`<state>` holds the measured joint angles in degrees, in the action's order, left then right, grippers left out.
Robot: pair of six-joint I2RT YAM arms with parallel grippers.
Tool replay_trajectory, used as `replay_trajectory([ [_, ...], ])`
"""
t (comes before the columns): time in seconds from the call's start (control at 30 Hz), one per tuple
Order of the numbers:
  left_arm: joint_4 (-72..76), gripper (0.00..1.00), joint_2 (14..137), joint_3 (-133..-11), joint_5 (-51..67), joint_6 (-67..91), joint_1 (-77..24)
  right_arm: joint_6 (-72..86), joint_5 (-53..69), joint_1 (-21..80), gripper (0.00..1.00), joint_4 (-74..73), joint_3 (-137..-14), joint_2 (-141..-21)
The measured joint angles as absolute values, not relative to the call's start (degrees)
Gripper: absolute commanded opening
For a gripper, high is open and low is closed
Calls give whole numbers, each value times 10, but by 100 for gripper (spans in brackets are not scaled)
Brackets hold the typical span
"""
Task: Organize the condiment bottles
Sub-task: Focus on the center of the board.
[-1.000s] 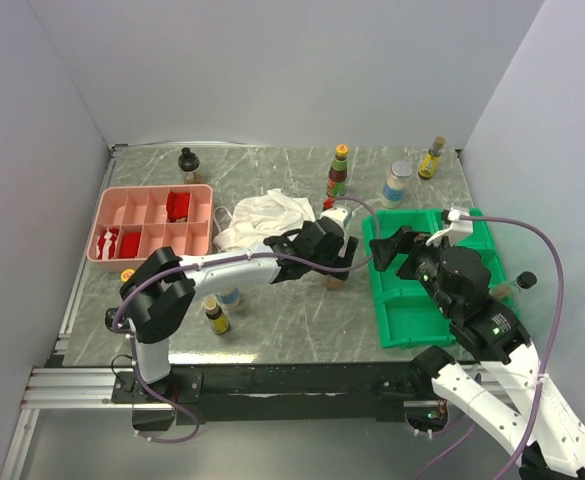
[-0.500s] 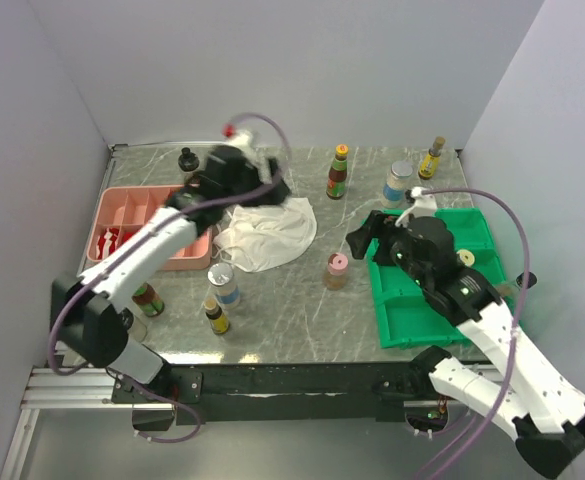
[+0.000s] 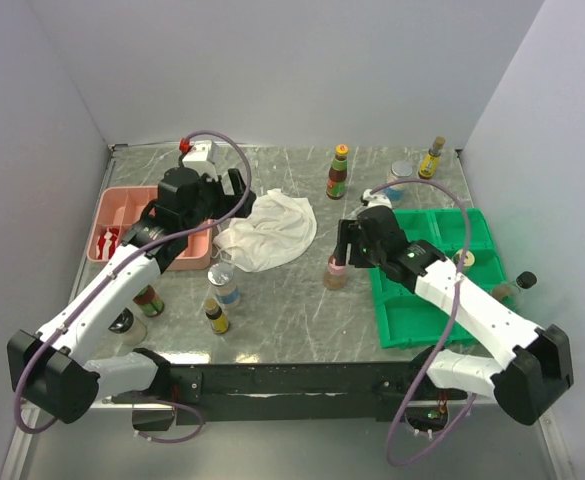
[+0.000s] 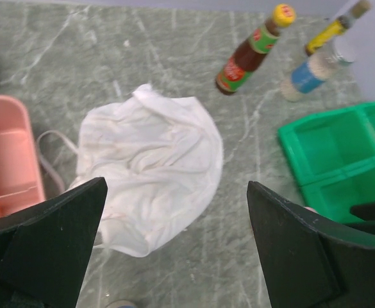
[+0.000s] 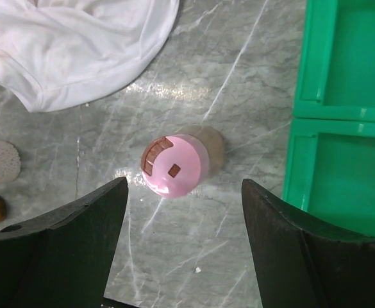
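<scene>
A pink-capped bottle (image 3: 335,270) stands upright on the table just left of the green tray. My right gripper (image 3: 344,240) hangs over it, open; in the right wrist view the pink cap (image 5: 174,165) sits just beyond the fingertip line of the gripper (image 5: 184,186), touching neither finger. My left gripper (image 3: 234,200) is open and empty above the pink tray's right end, facing the white cloth (image 4: 149,160). A red-labelled yellow-capped bottle (image 3: 338,172), a blue-labelled jar (image 3: 399,178) and a small yellow bottle (image 3: 432,158) stand at the back. More bottles (image 3: 224,283) cluster front left.
The pink compartment tray (image 3: 107,215) lies at the left. The green tray (image 3: 412,320) lies at the right with one bottle (image 3: 463,260) in it and another (image 3: 517,287) beside its right edge. The white cloth (image 3: 267,230) is crumpled mid-table.
My left arm has swung from the pink-capped bottle back to the left over the pink tray. My right arm has moved left from the green tray to above that bottle, its jaws narrowing.
</scene>
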<state>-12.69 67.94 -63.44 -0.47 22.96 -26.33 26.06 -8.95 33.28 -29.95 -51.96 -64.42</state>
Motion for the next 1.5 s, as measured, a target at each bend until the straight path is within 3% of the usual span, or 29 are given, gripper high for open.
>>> replay_trajectory([
  [0.47, -78, 97, 603, -588, -104, 209, -288, 245, -125, 394, 78, -292, -544, -795],
  [0.9, -78, 97, 607, -588, -135, 188, -314, 255, -157, 397, 61, -300, -566, -809],
  [1.03, -78, 97, 607, -588, -139, 187, -316, 262, -159, 398, 61, -314, -570, -809],
  [1.13, -78, 97, 607, -588, -145, 184, -318, 265, -159, 398, 52, -319, -571, -810],
  [1.23, -78, 97, 607, -588, -150, 181, -320, 272, -163, 399, 34, -323, -574, -811],
  [1.33, -78, 97, 607, -588, -154, 177, -321, 277, -165, 399, 4, -333, -580, -811],
  [1.37, -78, 97, 607, -588, -155, 176, -321, 278, -166, 399, 0, -341, -586, -811],
  [1.5, -79, 97, 607, -588, -164, 176, -324, 293, -177, 399, 0, -362, -625, -812],
])
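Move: The pink-capped bottle stands with its middle about 1 cm ahead of the right hand, 3 cm to its left and some 9 cm below. The green box's middle is roughly 24 cm to the right of the bottle and level with it; the white cloth's middle lies about 14 cm left of the bottle and 10 cm farther out. From the left hand the bottle is some 8 cm back, 24 cm right and 21 cm down. The pink cap of the standing bottle is pinched by the right hand, which sinks about 6 cm and eases some 3 cm left to it, steepening and dropping its left side by about 10 degrees, closes its fingers from both sides, then starts up and slightly forward by 2 cm. The empty left hand, still open, rises 3 cm, shifts 2 cm left and tips up. ##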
